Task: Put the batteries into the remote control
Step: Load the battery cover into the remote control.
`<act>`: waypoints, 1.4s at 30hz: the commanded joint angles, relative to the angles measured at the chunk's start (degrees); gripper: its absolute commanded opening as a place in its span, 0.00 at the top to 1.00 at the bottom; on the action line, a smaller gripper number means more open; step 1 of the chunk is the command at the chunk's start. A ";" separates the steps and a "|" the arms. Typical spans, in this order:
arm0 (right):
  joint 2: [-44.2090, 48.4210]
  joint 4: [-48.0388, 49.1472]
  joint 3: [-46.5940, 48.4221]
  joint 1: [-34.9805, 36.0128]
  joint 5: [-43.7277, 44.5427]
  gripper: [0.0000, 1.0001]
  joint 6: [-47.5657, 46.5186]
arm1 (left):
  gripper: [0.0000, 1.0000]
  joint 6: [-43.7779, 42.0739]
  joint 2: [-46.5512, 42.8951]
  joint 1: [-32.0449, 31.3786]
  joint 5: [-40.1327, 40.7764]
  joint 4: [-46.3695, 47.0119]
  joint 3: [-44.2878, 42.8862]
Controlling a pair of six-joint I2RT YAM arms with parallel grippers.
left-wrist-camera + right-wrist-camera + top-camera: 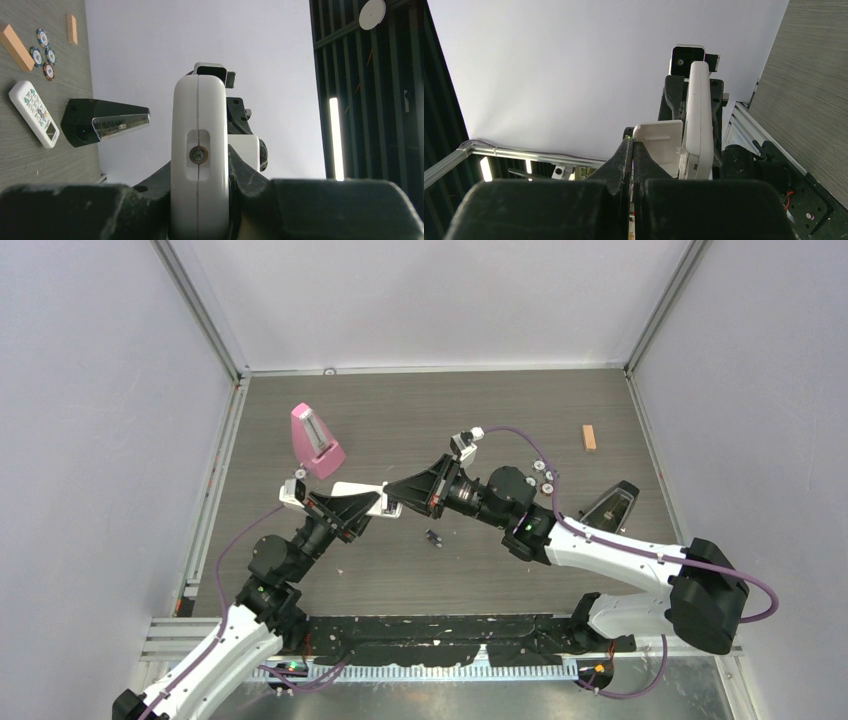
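My left gripper [360,508] [200,200] is shut on the long white remote control [352,490] [200,150] and holds it edge-on above the table. In the right wrist view the remote control [699,115] stands on edge with a white battery cover [661,142] hinged out from its side. My right gripper [402,490] [632,145] is shut, its tips against that cover's edge. Whether the cover is pinched I cannot tell. Two small dark batteries lie on the table below the two grippers.
A pink metronome [315,440] stands behind the left gripper. A black metronome [610,508] [105,122] stands at the right. Poker chips [540,475] [44,50], wooden blocks [589,437] [16,46] and a shorter remote with a display [34,112] lie on the table.
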State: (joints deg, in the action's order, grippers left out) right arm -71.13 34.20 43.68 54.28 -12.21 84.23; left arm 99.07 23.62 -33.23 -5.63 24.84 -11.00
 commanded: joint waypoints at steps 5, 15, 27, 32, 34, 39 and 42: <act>3.50 -2.18 -1.83 0.21 2.74 0.87 -1.53 | 1.00 0.55 -0.42 0.22 -0.27 4.16 -2.40; 5.83 -5.28 -3.26 0.23 3.57 0.75 -1.96 | 1.00 0.36 0.11 0.20 -0.17 4.04 -2.36; 7.87 -11.81 -2.06 0.17 5.20 0.66 -3.89 | 1.00 0.05 -1.08 0.19 0.26 -2.54 -3.58; 7.03 -16.24 -0.14 0.23 4.52 0.62 -4.86 | 1.00 -0.18 -1.82 0.19 0.43 -7.67 -4.58; 6.72 -18.48 0.70 0.25 4.21 0.62 -5.70 | 1.00 -0.11 -1.91 0.20 0.48 -8.08 -4.49; 5.25 -23.91 3.16 0.26 2.56 0.65 -8.06 | 1.00 -0.23 -1.59 0.19 0.02 -8.25 -4.63; 4.67 -27.65 4.90 0.45 2.20 0.65 -9.64 | 1.00 -0.43 -1.26 0.19 -0.53 -8.99 -4.92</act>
State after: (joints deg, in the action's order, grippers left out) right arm -65.63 12.69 44.84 54.28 -9.19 78.13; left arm 98.70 22.39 -33.23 -5.61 14.11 -12.21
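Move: The right hand holds the battery cover by one edge; the open battery compartment at the right end of the remote control lies about 5 cm below this hand, nearly straight under, some 1 cm back. Loose batteries lie on the table roughly 8 cm ahead and 8 cm to the right, some 28 cm lower; the pink metronome stands about 27 cm ahead and 16 cm left. From the left hand, which grips the remote, the compartment is about 4 cm right, 2 cm back, level. Down by about 4.5 cm in all, the right hand lets go of the cover's edge, backs off 2 cm to the right as its fingers open, then sinks on with the fingertips tipping down some 15 degrees, bringing the open fingers astride the cover at the remote's end. Late on, the left hand keeps its grip and lowers the remote about 3 cm, tilting it slightly. ##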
